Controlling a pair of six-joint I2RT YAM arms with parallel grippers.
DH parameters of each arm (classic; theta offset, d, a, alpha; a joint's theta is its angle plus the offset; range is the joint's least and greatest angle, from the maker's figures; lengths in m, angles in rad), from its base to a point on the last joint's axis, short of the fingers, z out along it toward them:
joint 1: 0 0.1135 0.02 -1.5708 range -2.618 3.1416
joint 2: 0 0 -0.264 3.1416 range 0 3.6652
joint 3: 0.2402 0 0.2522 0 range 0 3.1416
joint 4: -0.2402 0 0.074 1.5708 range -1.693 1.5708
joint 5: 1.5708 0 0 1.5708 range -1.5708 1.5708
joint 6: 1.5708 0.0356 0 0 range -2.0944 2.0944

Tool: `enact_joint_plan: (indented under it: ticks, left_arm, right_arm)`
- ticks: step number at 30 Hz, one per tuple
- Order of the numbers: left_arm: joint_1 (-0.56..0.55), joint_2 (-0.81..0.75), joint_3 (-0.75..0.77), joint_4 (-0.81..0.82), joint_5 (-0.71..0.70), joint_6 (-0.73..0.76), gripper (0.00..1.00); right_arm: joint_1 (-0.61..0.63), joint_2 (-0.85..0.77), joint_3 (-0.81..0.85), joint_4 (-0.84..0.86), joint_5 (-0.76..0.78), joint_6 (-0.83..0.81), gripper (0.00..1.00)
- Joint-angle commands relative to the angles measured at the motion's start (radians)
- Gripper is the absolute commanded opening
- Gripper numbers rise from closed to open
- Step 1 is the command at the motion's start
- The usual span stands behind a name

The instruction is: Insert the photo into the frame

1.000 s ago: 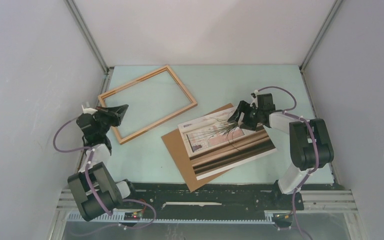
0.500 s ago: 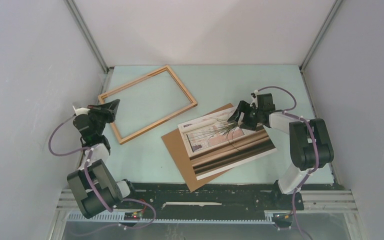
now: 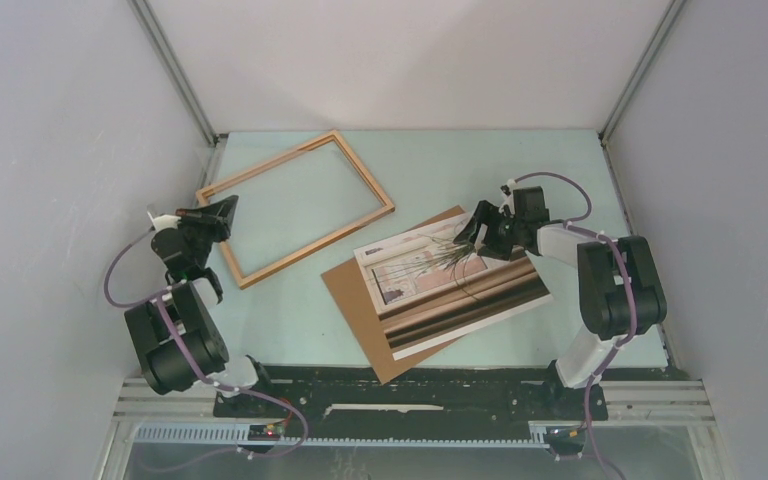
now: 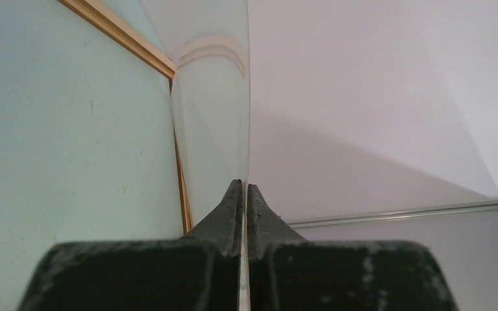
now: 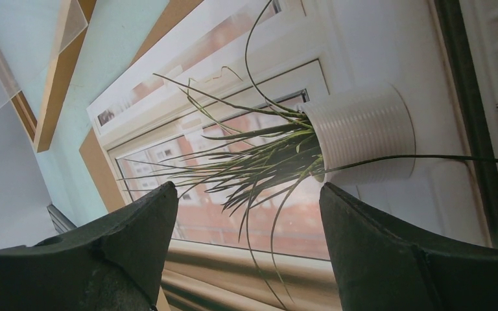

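The light wooden frame [image 3: 317,246] lies flat at the back left of the table. The photo [image 3: 450,285] rests on a brown backing board [image 3: 355,300] right of centre, its plant print facing up. My left gripper [image 3: 218,213] hangs by the frame's left corner. In the left wrist view it [image 4: 244,186] is shut on a thin clear sheet [image 4: 211,129] seen edge-on, with a frame rail [image 4: 120,32] beyond. My right gripper [image 3: 472,232] stands open low over the photo's far end. Its fingers [image 5: 248,194] straddle the printed plant on the photo [image 5: 363,78] without touching.
White walls with metal corner posts [image 3: 175,75] enclose the table on three sides. The left arm's elbow [image 3: 175,345] sits close to the left wall. A black rail [image 3: 410,385] runs along the near edge between the arm bases.
The left gripper has drawn back left and slightly away from over the frame's near-left corner, and its lower arm has swung toward the wall. The right arm and photo have not moved.
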Motion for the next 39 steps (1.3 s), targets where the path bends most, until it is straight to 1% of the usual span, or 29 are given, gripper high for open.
enact_joint_plan:
  ticks: [1,7,11,18,24,39]
  left_arm:
    - [0.008,0.002,0.006,0.108,0.031,0.045,0.00]
    - [0.009,0.042,0.065,0.116,0.034,0.064,0.00]
    - [0.008,0.088,0.104,0.125,0.034,0.037,0.00]
    - [0.008,0.143,0.174,0.115,0.042,0.035,0.00]
    - [0.012,0.165,0.199,0.077,0.060,0.047,0.00]
    - [0.011,0.224,0.281,0.103,0.081,0.033,0.00]
  right_arm:
    - [0.012,0.027,-0.012,0.020,0.000,0.007,0.88]
    - [0.016,0.031,-0.012,0.023,-0.002,0.007,0.88]
    - [0.016,0.032,-0.012,0.025,-0.003,0.006,0.88]
    - [0.016,0.040,-0.013,0.030,-0.006,0.011,0.88]
    - [0.016,0.041,-0.012,0.031,-0.005,0.009,0.88]
    - [0.017,0.046,-0.012,0.037,-0.005,0.011,0.88]
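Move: The left hand, with a clear sheet already pinched in its fingers, hovers over the left part of the frame: the frame's middle is about 5 cm ahead, 10 cm to the right and 18 cm below. The frame's left corner lies some 8 cm ahead and 13 cm left, and the photo's middle 13 cm back and 44 cm right, both at table height. From the right hand, the frame's middle is roughly 41 cm left, 9 cm ahead and 3 cm lower. The left hand keeps its fingers shut on the clear sheet and carries it about 5 cm forward and 2 cm left over the frame, towards the frame's left corner, with height and wrist attitude almost unchanged. Meanwhile the right hand stays low with its fingers wide open on the photo, creeping only about half a centimetre to the left. ##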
